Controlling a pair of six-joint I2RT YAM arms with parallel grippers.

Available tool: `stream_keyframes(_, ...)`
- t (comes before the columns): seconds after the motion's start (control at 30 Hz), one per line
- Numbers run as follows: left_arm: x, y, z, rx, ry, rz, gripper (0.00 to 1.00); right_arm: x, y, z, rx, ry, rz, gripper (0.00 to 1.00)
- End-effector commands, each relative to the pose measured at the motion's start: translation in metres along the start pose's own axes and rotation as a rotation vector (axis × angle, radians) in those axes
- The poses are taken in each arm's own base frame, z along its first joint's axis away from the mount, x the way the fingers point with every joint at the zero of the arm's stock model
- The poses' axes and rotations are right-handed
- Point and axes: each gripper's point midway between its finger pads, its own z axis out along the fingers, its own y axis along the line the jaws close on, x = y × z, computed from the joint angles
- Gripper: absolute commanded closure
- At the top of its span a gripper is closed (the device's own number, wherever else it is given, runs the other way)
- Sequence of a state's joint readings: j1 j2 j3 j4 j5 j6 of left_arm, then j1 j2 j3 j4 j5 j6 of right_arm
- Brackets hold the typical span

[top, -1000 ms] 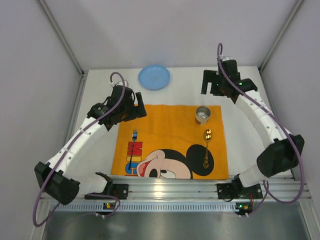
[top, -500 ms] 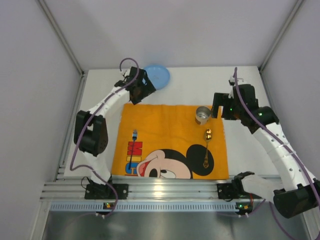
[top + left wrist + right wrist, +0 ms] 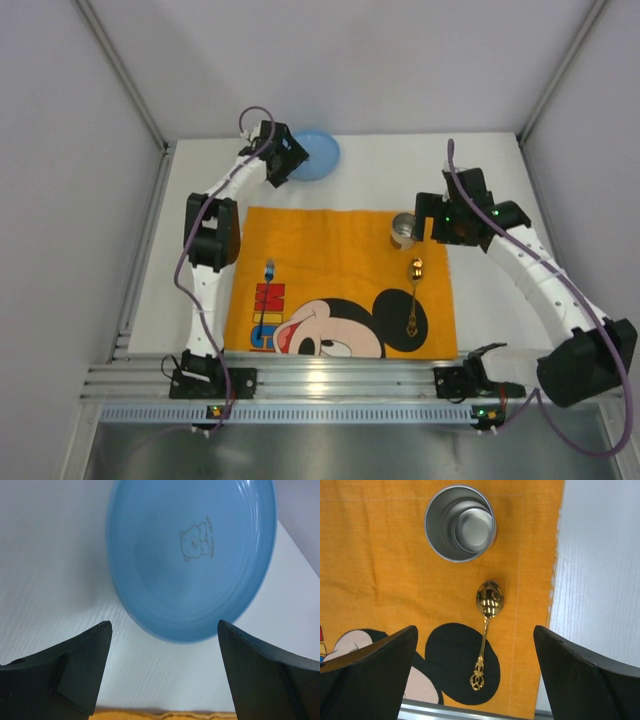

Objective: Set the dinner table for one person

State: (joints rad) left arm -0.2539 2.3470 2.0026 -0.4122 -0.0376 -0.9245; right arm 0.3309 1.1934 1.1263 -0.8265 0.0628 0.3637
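Note:
A blue plate (image 3: 310,155) lies at the back of the white dinner table (image 3: 390,175), beyond the orange mouse placemat (image 3: 340,270). My left gripper (image 3: 283,160) is open and empty at the plate's near-left rim. In the left wrist view the plate (image 3: 192,555) sits just ahead of the open gripper (image 3: 165,626). A metal cup (image 3: 405,230) stands upright on the placemat's back right, with a gold spoon (image 3: 413,295) below it. My right gripper (image 3: 440,220) is open and empty beside the cup. The right wrist view shows the cup (image 3: 460,522) and spoon (image 3: 487,625) under the open gripper (image 3: 475,631).
A fork (image 3: 267,292) with a dark handle lies on the left part of the placemat. The placemat's far edge (image 3: 165,714) is just short of the left fingers. Grey walls close the table at the back and sides. A metal rail (image 3: 340,380) runs along the near edge.
My left arm has swung from the placemat's back-left corner up to the blue plate. My right arm has come down from the back right to beside the cup.

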Motion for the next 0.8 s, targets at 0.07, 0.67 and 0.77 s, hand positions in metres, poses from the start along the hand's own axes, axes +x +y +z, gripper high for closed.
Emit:
stream_keyframes(0.07,-0.023,0.015,0.024,-0.034,-0.041,-0.097,0.09,-0.045,0.021,0.004,-0.025,-0.040,0.035,0.00)
stream_keyframes(0.67,-0.028,0.014,0.068,0.029,-0.036,-0.170,0.91,-0.056,0.005,0.023,0.077,0.015,-0.036,0.00)
stream_keyframes(0.77,-0.035,-0.003,0.060,0.101,-0.034,-0.159,1.00,-0.054,0.003,0.023,0.078,0.008,-0.037,0.00)
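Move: The blue plate's middle lies about 7 cm ahead of the left hand, some 3 cm to its right and 6 cm below, its left rim close to the open fingers. The orange placemat's middle is roughly 33 cm back and 11 cm right of that hand; the metal cup stands some 22 cm back and 26 cm right. From the right hand the plate is about 39 cm ahead, 28 cm to the left and 16 cm below. The left hand reaches about 5 cm forward and sinks a bit over 4 cm to the plate's near left rim, swinging some 3 cm left at first and easing slightly back, and only once there do its wide-open fingers close nearly shut, pinching the rim between their tips. The right hand, empty and open, shifts about 6 cm forward above the cup's right side and then hovers there. ##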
